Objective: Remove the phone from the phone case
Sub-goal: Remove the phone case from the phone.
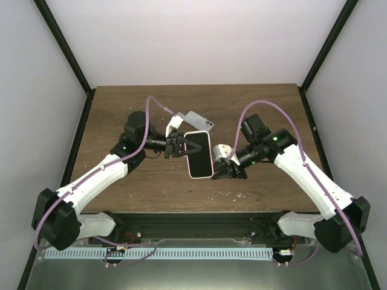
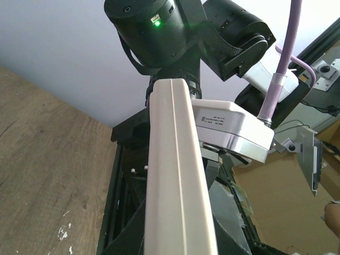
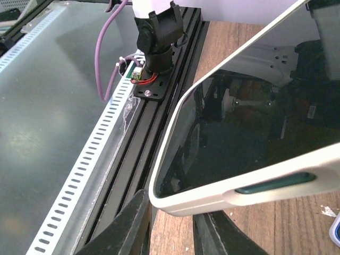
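The phone (image 1: 199, 154), dark screen up, sits in a cream phone case (image 3: 212, 197) and is held above the table. My left gripper (image 1: 181, 145) is shut on the case's left long edge. In the left wrist view that cream edge (image 2: 175, 175) runs straight up between my dark fingers. My right gripper (image 1: 216, 173) is at the phone's near right corner. Its jaws stand a little apart. The left finger (image 3: 127, 226) lies against the corner, and the right finger (image 3: 218, 236) is under the case. The phone's green side shows through a long cutout in the case.
A pale grey phone-shaped thing (image 1: 199, 120) lies on the wooden table (image 1: 121, 103) just behind the held phone. A black rail (image 1: 199, 226) and a slotted cable duct (image 3: 79, 175) run along the near edge. White walls enclose the table.
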Controlling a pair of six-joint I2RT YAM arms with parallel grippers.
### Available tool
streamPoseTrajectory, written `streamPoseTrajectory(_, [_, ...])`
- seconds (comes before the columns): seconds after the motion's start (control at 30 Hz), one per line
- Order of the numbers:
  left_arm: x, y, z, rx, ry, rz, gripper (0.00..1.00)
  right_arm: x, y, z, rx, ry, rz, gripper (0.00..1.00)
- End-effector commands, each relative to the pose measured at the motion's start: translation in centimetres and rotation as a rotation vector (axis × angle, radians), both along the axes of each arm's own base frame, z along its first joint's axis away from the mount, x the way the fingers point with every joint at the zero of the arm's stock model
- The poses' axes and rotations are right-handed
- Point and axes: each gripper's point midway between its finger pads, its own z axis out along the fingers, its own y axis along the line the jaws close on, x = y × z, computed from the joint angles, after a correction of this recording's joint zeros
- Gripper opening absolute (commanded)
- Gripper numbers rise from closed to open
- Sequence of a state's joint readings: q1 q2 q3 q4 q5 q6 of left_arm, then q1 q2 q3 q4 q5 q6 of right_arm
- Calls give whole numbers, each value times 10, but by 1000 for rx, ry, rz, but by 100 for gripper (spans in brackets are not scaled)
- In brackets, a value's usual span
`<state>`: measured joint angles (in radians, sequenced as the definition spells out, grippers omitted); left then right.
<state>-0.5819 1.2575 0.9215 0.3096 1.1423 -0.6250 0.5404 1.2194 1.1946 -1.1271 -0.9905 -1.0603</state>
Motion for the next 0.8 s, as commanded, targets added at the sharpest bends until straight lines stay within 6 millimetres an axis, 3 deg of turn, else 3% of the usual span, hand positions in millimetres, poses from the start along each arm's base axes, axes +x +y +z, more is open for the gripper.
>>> streamPoseTrajectory(0.0, [-13,2,17,-39,-44,-72,0,9,3,15,15,-134,16,22])
streamPoseTrajectory(0.43, [-17,4,11,-30,-33,-76,0,23,10,12,20,-146,-16,21])
streamPoseTrajectory(0.63, [-19,6,5,-5,-44,-64,0,6,9,31,63,-82,15,46])
streamPoseTrajectory(0.77, [-21,7,2,-3,-59,-73,0,1,10,38,75,20,-10,51])
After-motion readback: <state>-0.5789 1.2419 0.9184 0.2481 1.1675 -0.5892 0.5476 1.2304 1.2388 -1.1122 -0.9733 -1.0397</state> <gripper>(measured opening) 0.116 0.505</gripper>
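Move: At the right hand's fingertips is the lower right corner of the beige phone case; the case's middle lies about 4 cm ahead, 5 cm left and 5 cm above that hand. The purple-rimmed phone is roughly 25 cm ahead and 12 cm left, the grey phone 38 cm ahead and 5 cm left, both some 23 cm below. From the left hand, which still grips the case, its middle lies about 2 cm back, 2 cm right and 3 cm below. Creeping forward about 1 cm beside the case's lower right corner, the right hand keeps its fingers nearly shut at first, then spreads them to about half open and rises some 1 cm, hardly turning. The left hand keeps its pinch on the tilted case across its thickness, holding still and then easing back and down by under 1 cm. Whether the right fingers touch the corner can't be seen. ##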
